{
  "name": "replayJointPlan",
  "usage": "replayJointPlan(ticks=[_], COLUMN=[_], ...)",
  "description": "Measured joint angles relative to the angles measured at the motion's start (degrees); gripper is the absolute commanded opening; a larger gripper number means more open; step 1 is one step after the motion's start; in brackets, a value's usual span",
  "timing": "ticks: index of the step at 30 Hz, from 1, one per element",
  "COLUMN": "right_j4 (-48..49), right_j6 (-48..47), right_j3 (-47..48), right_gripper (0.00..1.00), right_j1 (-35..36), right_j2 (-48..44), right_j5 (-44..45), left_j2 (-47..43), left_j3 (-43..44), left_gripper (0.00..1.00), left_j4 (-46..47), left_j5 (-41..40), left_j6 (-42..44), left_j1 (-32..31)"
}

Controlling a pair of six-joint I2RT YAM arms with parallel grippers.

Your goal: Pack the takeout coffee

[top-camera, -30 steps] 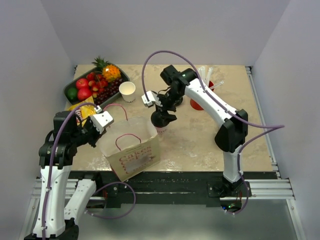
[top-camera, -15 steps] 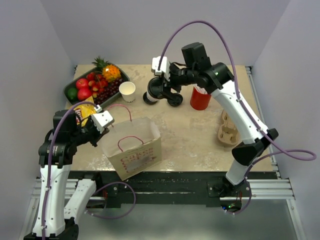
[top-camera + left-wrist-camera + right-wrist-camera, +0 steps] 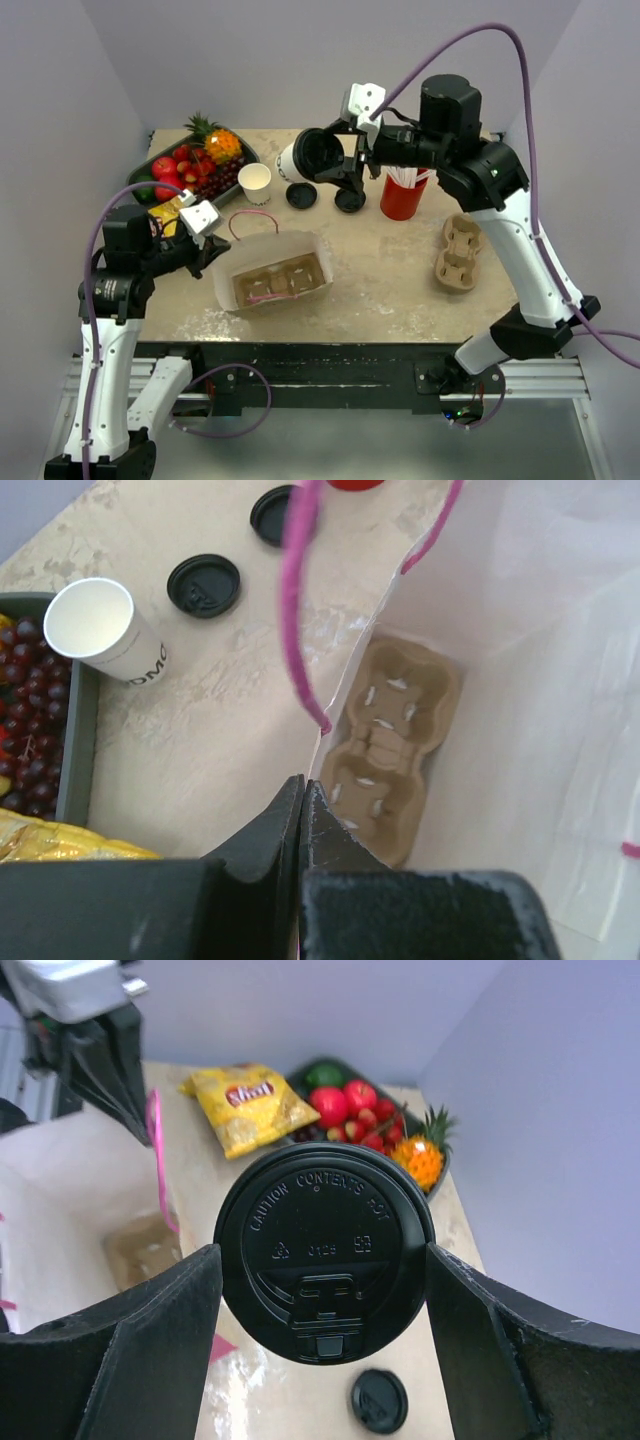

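Observation:
The takeout coffee, a white paper cup with a black lid on it, hangs in the air above the back of the table. My right gripper is shut on it, a finger on each side of the lid. My left gripper is shut on the rim of the white paper bag near its pink handle. The bag's mouth gapes upward, and a cardboard cup carrier lies inside. A second white cup, open and lidless, stands by the fruit tray.
Two loose black lids lie behind the bag. A red cup of white straws stands at the back right, and another cardboard carrier lies at the right. The fruit tray and a yellow chips bag occupy the back left.
My right arm has lifted the lidded cup from beside the bag, up and toward the back. The bag has tipped so its mouth faces up and shows the carrier inside.

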Motion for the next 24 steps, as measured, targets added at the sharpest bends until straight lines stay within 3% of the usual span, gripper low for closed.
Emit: replayJointPlan(ticks=[10, 24], right_j4=[-1.46, -1.66], right_j6=[-1.03, 0.35], right_j3=[-0.74, 2.05], right_gripper=[0.0, 0.0], right_j1=[11.52, 11.58], right_j2=[-3.21, -7.34], right_j5=[-0.66, 3.23], left_j2=[0.02, 0.85], left_j3=[1.95, 0.35], left_gripper=[0.0, 0.0], left_j4=[3.96, 6.36], left_j5=[3.48, 3.8], left_j6=[-6.69, -9.07], left_j1=[0.0, 0.0])
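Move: About 35 cm below the right hand, which holds the lidded cup on its side with the lid towards the palm, stands the paper bag; its middle is some 8 cm left of that hand and 4 cm nearer the base. The two black lids lie about 23 cm ahead of that hand, one 4 cm left, the other 8 cm right. For the left hand, at the bag's left rim, the bag's middle is roughly 10 cm right, 3 cm ahead, 14 cm below. Drawing the cup back some 9 cm high above the bag, the right hand first swings about 3 cm left as it goes, then comes back right and climbs roughly 5 cm, its grip unchanged and the cup still sideways. The left fingers stay shut on the bag's rim, lifting it a couple of centimetres and easing it slightly right. ##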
